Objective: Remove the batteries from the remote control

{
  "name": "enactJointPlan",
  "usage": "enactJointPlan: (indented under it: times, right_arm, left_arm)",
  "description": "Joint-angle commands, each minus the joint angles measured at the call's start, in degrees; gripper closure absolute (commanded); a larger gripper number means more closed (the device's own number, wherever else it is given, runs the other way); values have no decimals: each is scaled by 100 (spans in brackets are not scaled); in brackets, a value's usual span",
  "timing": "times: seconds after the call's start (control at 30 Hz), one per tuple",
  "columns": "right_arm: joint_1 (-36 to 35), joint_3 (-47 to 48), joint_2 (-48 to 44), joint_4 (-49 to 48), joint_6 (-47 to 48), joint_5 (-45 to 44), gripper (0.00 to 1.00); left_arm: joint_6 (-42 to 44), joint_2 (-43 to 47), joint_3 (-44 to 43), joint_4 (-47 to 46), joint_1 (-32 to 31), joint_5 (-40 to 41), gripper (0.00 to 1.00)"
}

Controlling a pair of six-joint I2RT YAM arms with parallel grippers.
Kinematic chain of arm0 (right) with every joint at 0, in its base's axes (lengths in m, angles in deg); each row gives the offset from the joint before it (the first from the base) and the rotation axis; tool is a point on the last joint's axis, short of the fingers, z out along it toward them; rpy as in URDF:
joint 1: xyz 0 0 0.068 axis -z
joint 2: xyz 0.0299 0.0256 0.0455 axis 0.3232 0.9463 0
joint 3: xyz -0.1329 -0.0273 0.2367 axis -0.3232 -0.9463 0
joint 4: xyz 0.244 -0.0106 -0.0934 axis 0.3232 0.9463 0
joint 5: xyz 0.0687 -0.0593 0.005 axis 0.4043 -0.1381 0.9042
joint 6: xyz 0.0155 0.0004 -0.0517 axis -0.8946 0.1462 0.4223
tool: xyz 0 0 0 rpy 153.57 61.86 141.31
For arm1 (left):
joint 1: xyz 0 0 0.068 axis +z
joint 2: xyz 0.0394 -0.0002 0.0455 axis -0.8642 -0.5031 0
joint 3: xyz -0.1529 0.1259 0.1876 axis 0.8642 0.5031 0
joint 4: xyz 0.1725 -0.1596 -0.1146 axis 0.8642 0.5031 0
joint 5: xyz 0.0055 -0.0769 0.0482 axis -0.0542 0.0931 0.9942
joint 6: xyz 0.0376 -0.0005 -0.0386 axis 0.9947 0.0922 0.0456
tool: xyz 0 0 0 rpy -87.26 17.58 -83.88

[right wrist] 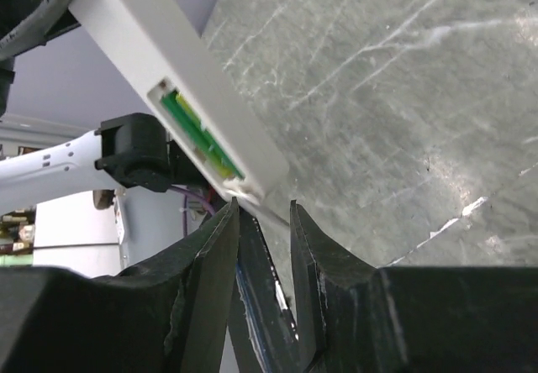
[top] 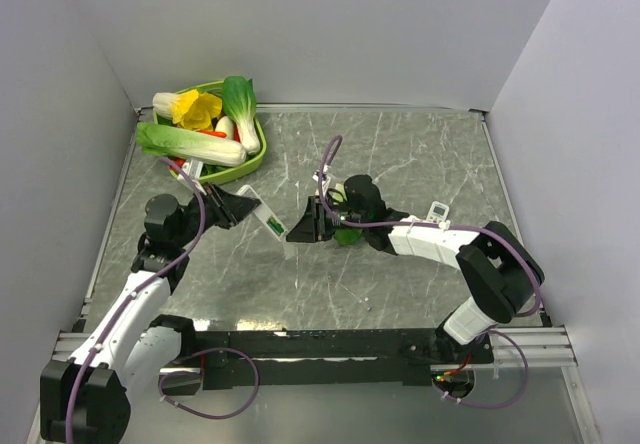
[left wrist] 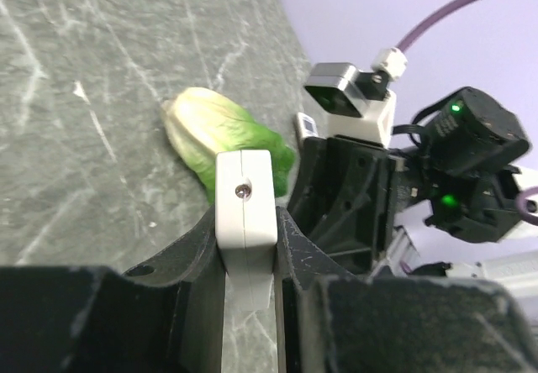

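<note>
My left gripper [top: 243, 205] [left wrist: 246, 215] is shut on one end of the slim white remote control [top: 264, 217] [left wrist: 245, 198] [right wrist: 160, 49] and holds it tilted above the table. The battery bay is uncovered, and a green battery [right wrist: 202, 136] [top: 274, 227] lies inside it. My right gripper [top: 299, 228] [right wrist: 265, 207] is at the remote's free end. Its jaws stand a narrow gap apart, with the left fingertip [right wrist: 229, 213] against the remote's corner. A thin pale edge runs from that end in between the tips. A dark strip lies deeper between the fingers, and I cannot tell what it is.
A small green and white cabbage [top: 350, 235] [left wrist: 220, 131] lies on the table under my right arm. A green bowl [top: 256, 158] of toy vegetables stands at the back left. A small white device [top: 438, 210] lies to the right. Walls close in the table's sides.
</note>
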Motion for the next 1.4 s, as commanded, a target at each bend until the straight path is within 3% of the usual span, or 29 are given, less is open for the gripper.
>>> enactJointPlan:
  times: [0.0,0.23,0.3,0.5,0.6,0.83,0.97,1.1,1.23,1.33,1.37]
  right_arm:
    - [-9,41,90,118,184,-118,61]
    - [35,111,-103,793,377,-645,60]
    - [43,111,-305,935,500,-838,59]
    - [43,-11,-876,1366,878,-1138,56]
    - [43,-82,-1122,1594,1072,-1296,54]
    - [35,-258,-1816,2086,1344,-1867,49]
    - [43,-267,-2325,2394,1590,-2376,47]
    - [131,-319,-2686,2702,1679,-2895,45]
    - [219,-214,-2941,3166,1740,-3334,36]
    - [228,-82,-3038,3501,1688,-4124,26]
    - [263,-56,-3065,3763,1653,-4344,23]
  left_arm:
    - [272,39,-200,173,31,533,99]
    - [659,-645,-901,2052,31,1859,99]
    - [764,-996,-1026,2353,31,1704,99]
    - [765,-1822,-851,1819,31,351,99]
    - [599,-2279,-754,1292,14,-124,94]
    - [290,-3475,-674,140,-329,-626,77]
    - [500,-4108,-1069,261,-583,-538,72]
    - [764,-4548,-1351,472,-663,-495,59]
    - [931,-4795,-1588,833,-707,-109,49]
    - [976,-4786,-1694,982,-716,15,25]
    - [976,-4708,-1720,1026,-716,129,9]
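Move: The left gripper holds the remote by one end. The bare table it is taken to lies some 8 cm right, 2 cm back and 23 cm below; the lettuce is about 22 cm right, 6 cm ahead and 19 cm below. From the right gripper, the exposed batteries in the remote are roughly 4 cm left, 2 cm ahead and slightly above, and the lettuce 13 cm right, 10 cm ahead and 12 cm below. Bring the left gripper down about 19 cm with the remote, drifting a little forward and left at first, then sweeping right, tipping the fingers some 35 degrees downward; near the table, open them and let go of the remote. Meanwhile dip the right gripper slightly, then draw it right, away from the remote, while rising, turning clockwise and opening wider. ##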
